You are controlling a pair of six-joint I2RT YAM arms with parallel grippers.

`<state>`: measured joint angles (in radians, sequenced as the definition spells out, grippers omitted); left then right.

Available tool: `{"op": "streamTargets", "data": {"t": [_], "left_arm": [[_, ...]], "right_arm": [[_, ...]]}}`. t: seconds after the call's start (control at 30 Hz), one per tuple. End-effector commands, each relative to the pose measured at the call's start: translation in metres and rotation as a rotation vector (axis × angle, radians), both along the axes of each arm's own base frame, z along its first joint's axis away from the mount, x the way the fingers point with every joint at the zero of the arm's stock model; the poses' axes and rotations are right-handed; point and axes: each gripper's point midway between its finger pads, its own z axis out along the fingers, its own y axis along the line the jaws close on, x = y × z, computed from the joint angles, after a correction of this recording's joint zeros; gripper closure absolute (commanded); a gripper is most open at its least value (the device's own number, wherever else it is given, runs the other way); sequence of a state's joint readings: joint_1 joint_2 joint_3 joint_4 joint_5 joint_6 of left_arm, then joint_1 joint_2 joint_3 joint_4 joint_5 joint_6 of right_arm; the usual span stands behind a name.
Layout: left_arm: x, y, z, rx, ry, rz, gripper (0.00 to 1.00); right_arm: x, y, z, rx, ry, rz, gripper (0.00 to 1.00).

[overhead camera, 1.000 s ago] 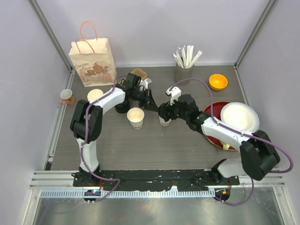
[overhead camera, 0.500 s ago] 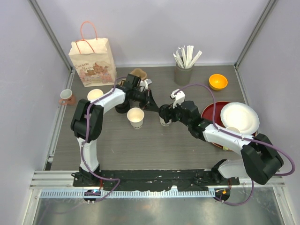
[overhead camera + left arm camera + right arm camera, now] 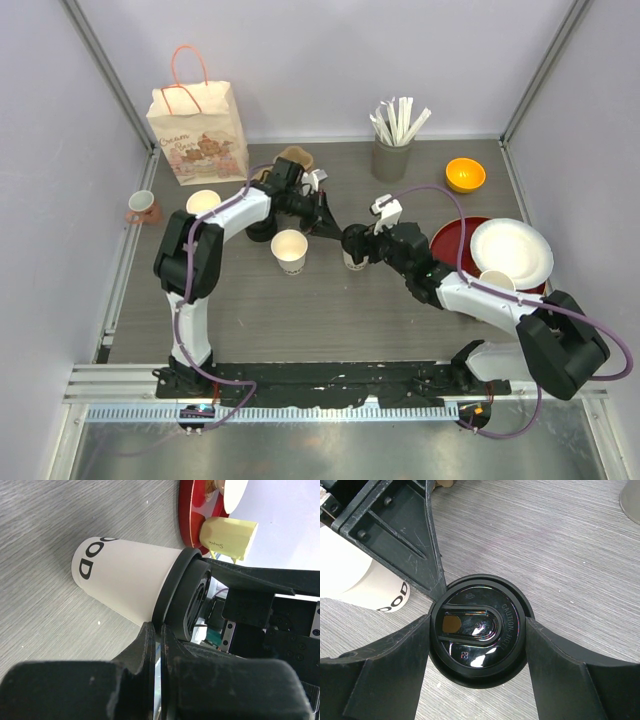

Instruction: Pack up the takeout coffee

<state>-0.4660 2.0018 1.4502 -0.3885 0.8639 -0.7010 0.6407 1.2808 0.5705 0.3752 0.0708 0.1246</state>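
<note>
The takeout coffee (image 3: 125, 582) is a cream-white paper cup with black print and a round black lid (image 3: 477, 630). It stands upright mid-table (image 3: 352, 258). My right gripper (image 3: 477, 621) comes down over it, one finger against each side of the lid's rim, shut on it (image 3: 355, 244). My left gripper (image 3: 160, 630) is shut with nothing in it, its tips (image 3: 335, 228) touching the lid's rim from the back left. In the top view the cup's body is mostly hidden under the right gripper.
An open paper cup (image 3: 289, 249) stands just left of the coffee. Further left are a cup stack (image 3: 203, 202) and a pink mug (image 3: 143, 207). Behind stand a paper bag (image 3: 197, 130), a stick holder (image 3: 392, 152) and an orange bowl (image 3: 465, 175). A red tray (image 3: 452, 240) carries a white plate.
The right arm's wrist and forearm have swung a little rightward and nearer while its fingers stay on the lid. The cup and the left arm have hardly moved.
</note>
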Motion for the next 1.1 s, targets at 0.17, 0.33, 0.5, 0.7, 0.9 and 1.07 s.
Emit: {"op": "streamTargets", "data": {"t": [0.17,0.33,0.5,0.7,0.9,1.07], "left_arm": [[0.017,-0.003,-0.022,0.093,-0.028,0.015,0.78],[0.029,0.0,-0.016,0.101,-0.051,0.037,0.69],[0.032,-0.002,-0.02,0.096,-0.061,0.037,0.66],[0.041,-0.018,0.006,-0.016,-0.085,0.015,0.63],[0.049,-0.015,0.032,-0.042,-0.129,0.019,0.6],[0.044,-0.009,0.022,-0.019,-0.103,0.029,0.62]], "right_arm": [[-0.042,-0.018,-0.073,-0.107,0.256,0.006,0.53],[-0.041,-0.016,-0.069,-0.091,0.235,0.014,0.53],[-0.038,-0.014,-0.067,-0.098,0.229,0.022,0.54],[-0.038,-0.011,-0.066,-0.104,0.221,0.042,0.55],[-0.038,-0.012,-0.066,-0.102,0.222,0.038,0.56],[-0.038,-0.011,-0.066,-0.096,0.228,0.035,0.56]]}}
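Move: The closed tips of the left gripper rest against the left side of the black lid on the cup, whose middle lies about 4 cm to their right, 1 cm back and 1 cm down. The open cup stands some 11 cm to the left of this gripper and 2 cm back; the spare lids lie about 18 cm left and 7 cm forward, both lower. The right gripper already straddles the lid, its middle right between the pads. Bring the left gripper off the left side of the lid: open its closed fingers to a bit under half while edging forward and right. Then carry it on forward and slightly up around the rim towards the lid's far-left side, about 4 cm in all. Keep the right fingers on either side of the lid, holding it nearly still. ##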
